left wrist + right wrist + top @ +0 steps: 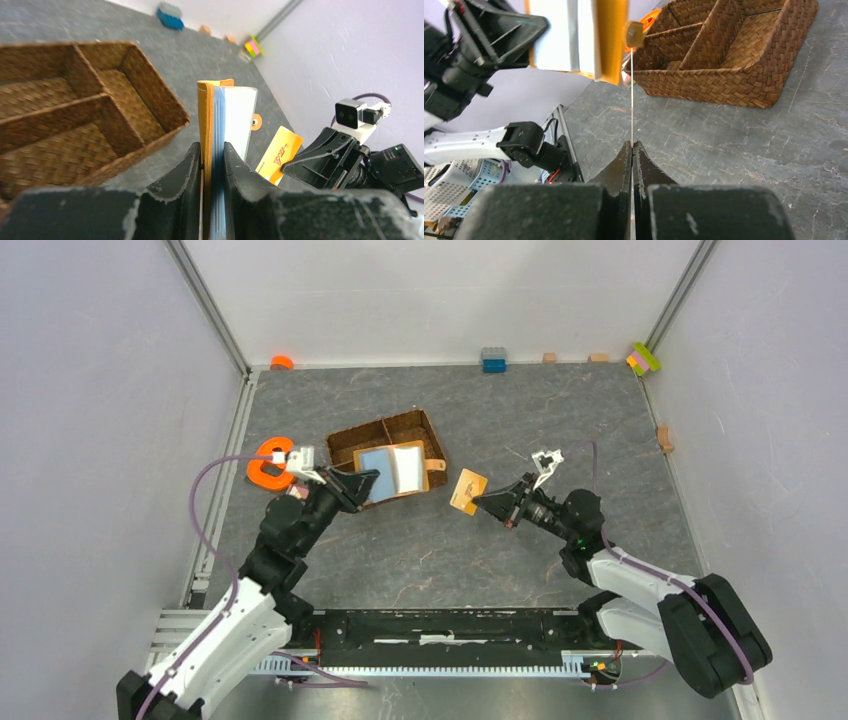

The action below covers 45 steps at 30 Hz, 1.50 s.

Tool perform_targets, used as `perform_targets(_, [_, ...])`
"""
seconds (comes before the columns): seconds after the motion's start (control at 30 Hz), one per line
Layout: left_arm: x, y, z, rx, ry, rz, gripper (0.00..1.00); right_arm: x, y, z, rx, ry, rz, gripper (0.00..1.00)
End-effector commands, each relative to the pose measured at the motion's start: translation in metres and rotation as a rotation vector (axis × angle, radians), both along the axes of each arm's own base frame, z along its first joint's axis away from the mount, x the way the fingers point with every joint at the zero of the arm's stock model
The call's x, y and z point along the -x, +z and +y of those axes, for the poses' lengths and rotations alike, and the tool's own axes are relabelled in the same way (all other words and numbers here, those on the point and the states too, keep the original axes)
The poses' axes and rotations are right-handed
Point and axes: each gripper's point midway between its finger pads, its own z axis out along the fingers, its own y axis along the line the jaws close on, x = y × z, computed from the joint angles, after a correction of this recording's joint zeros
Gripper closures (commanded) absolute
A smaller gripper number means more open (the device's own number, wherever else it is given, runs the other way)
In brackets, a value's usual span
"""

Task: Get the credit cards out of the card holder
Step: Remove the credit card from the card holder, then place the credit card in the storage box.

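Observation:
The card holder (392, 470), orange-tan with pale blue lining, hangs unfolded over the front of the woven tray. My left gripper (366, 483) is shut on its near edge. In the left wrist view the card holder (216, 115) stands edge-on between the fingers of my left gripper (213, 150), with a white card (241, 120) showing in it. My right gripper (487, 501) is shut on a yellow credit card (468, 490) with red lettering, held just right of the holder and apart from it. The right wrist view shows that card (631, 100) as a thin edge rising from my right gripper (632, 146).
A brown woven divided tray (365, 438) sits behind the holder. An orange e-shaped toy (266, 464) lies left of my left gripper. A blue brick (493, 360) and small coloured bricks (644, 358) line the back wall; another brick (665, 437) lies by the right wall.

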Motion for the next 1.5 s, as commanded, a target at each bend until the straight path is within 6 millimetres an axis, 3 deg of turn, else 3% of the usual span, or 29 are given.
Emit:
perform_targets(0.0, [-0.006,0.008,0.041,-0.009,0.206,-0.075,0.98,-0.022,0.014,0.011,0.028,-0.022,-0.017,1.00])
perform_targets(0.23, [0.016,0.030,0.078,0.132,0.336,-0.216,0.98,-0.043,0.001,0.047,0.123,0.026,0.057,1.00])
perform_targets(0.57, [0.032,0.045,0.093,0.226,0.367,-0.297,0.98,-0.082,-0.019,0.108,0.370,0.070,0.030,1.00])
perform_targets(1.0, [0.038,0.048,0.105,0.262,0.408,-0.293,0.98,-0.139,0.020,0.169,0.609,0.126,-0.388,1.00])
perform_targets(1.1, [0.042,0.051,0.113,0.291,0.436,-0.298,0.98,-0.136,0.028,0.177,0.679,0.156,-0.533,1.00])
perform_targets(1.23, [0.043,0.046,0.130,0.329,0.521,-0.259,0.98,-0.131,0.023,0.183,0.831,0.169,-0.684,1.00])
perform_targets(1.47, [0.043,0.045,0.137,0.387,0.559,-0.226,0.98,-0.132,-0.004,0.187,1.059,0.152,-0.780,1.00])
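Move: The wicker basket I am taking the pinched card to is centred about 13 cm ahead of my right hand, 18 cm to its left and 14 cm below. The open card holder hangs nearer, some 14 cm left of that hand, 5 cm ahead and 6 cm higher. From my left hand, which grips the holder, the basket is about 10 cm ahead, 2 cm right and 20 cm down; the orange toy is roughly 24 cm left, 8 cm ahead and 22 cm down. My right hand keeps the card pinched and sweeps about 19 cm left and 13 cm forward to come over the basket, easing back a little at the end while the wrist rolls the fingers and card well downward. Meanwhile my left hand, still gripping the open holder, draws some 12 cm left and slightly back, swinging counter-clockwise to clear the way. ##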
